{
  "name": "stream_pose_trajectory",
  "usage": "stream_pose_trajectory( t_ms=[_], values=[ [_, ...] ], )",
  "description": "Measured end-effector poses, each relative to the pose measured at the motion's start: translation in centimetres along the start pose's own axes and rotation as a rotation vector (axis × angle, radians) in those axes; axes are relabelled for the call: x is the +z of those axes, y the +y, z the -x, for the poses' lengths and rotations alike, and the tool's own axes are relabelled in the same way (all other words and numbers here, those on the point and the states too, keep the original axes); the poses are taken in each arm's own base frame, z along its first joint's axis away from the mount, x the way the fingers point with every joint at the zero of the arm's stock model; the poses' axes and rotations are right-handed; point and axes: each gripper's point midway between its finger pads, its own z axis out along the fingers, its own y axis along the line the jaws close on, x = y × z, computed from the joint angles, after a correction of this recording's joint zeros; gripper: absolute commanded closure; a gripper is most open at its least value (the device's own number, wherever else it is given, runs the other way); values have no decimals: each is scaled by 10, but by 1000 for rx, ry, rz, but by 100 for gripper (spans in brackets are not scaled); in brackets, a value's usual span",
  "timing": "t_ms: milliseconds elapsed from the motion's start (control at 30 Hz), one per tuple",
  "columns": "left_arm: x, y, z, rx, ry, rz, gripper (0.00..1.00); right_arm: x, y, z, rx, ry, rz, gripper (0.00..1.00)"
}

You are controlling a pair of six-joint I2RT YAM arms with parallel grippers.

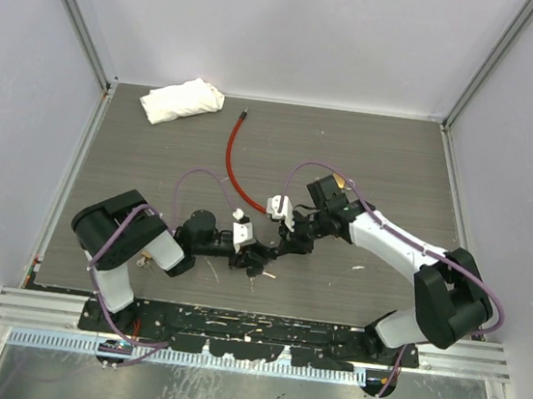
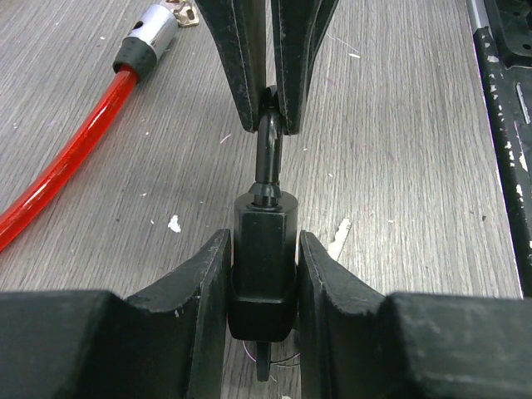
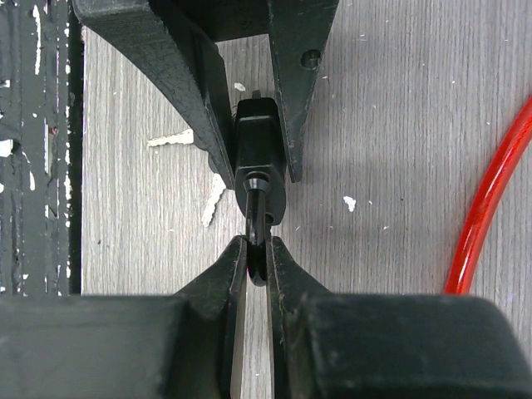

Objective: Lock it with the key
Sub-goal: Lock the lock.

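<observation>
A black lock body (image 2: 264,249) is clamped between the fingers of my left gripper (image 2: 264,245), just above the table. From its end sticks the key (image 2: 268,145), whose black head is pinched by my right gripper (image 3: 256,248). In the right wrist view the key (image 3: 258,224) runs straight into the lock (image 3: 259,137). From above, the left gripper (image 1: 243,252) and the right gripper (image 1: 277,247) meet tip to tip near the table's front middle, with the lock (image 1: 259,253) between them. The lock's red cable (image 1: 233,161) lies loose on the table, and its metal end (image 2: 153,31) is apart from the lock.
A white crumpled cloth (image 1: 181,101) lies at the back left. The red cable (image 2: 62,166) curves along the left of the left wrist view. The black base rail (image 2: 507,125) runs close beside the grippers. Small white flecks (image 3: 213,199) dot the wood surface.
</observation>
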Motion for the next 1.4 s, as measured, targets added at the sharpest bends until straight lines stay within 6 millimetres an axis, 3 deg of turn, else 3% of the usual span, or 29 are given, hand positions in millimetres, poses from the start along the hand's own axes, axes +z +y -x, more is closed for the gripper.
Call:
stream_pose_trajectory(
  t_ms=[700,900,1100,1167,1400],
  values=[
    [-1,0,-1,-5,-2,-6,100,28,0,3,39,-42,24,98],
    [0,1,-1,-8,-10,-4,100,22,-5,6,82,-32,29,53],
    [14,10,4,20,-21,12,100,1,-11,3,126,-123,14,22],
    [15,10,4,22,-19,18,100,-13,-14,10,105,-167,-7,2],
    [15,11,4,20,-16,22,100,-57,-21,20,-24,-293,-87,0]
  ],
)
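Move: The right hand's nearly shut fingers already pinch the black padlock's shackle, and the padlock body lies about 4 cm to their left, level in reach and slightly lower. The left fingers already hold that body, with the shackle some 4 cm to their right. From the right hand, the keys are about 5 cm back, 3 cm left and lower; the hose's metal end is roughly 6 cm ahead, 10 cm right on the table; the brass padlock is 17 cm ahead, 11 cm right. With the shackle pinched, the right hand pushes slowly left and down towards the padlock body, about 2.5 cm sideways and 1.5 cm down, while the left hand holds the body steady against it. The right fingers then open wide, let go of the shackle, and the hand backs off quickly up and to the right, about 8 cm with some forward travel, its fingers tipping up some 15 degrees, as the left hand eases a little right and forward, keeping its grip. ##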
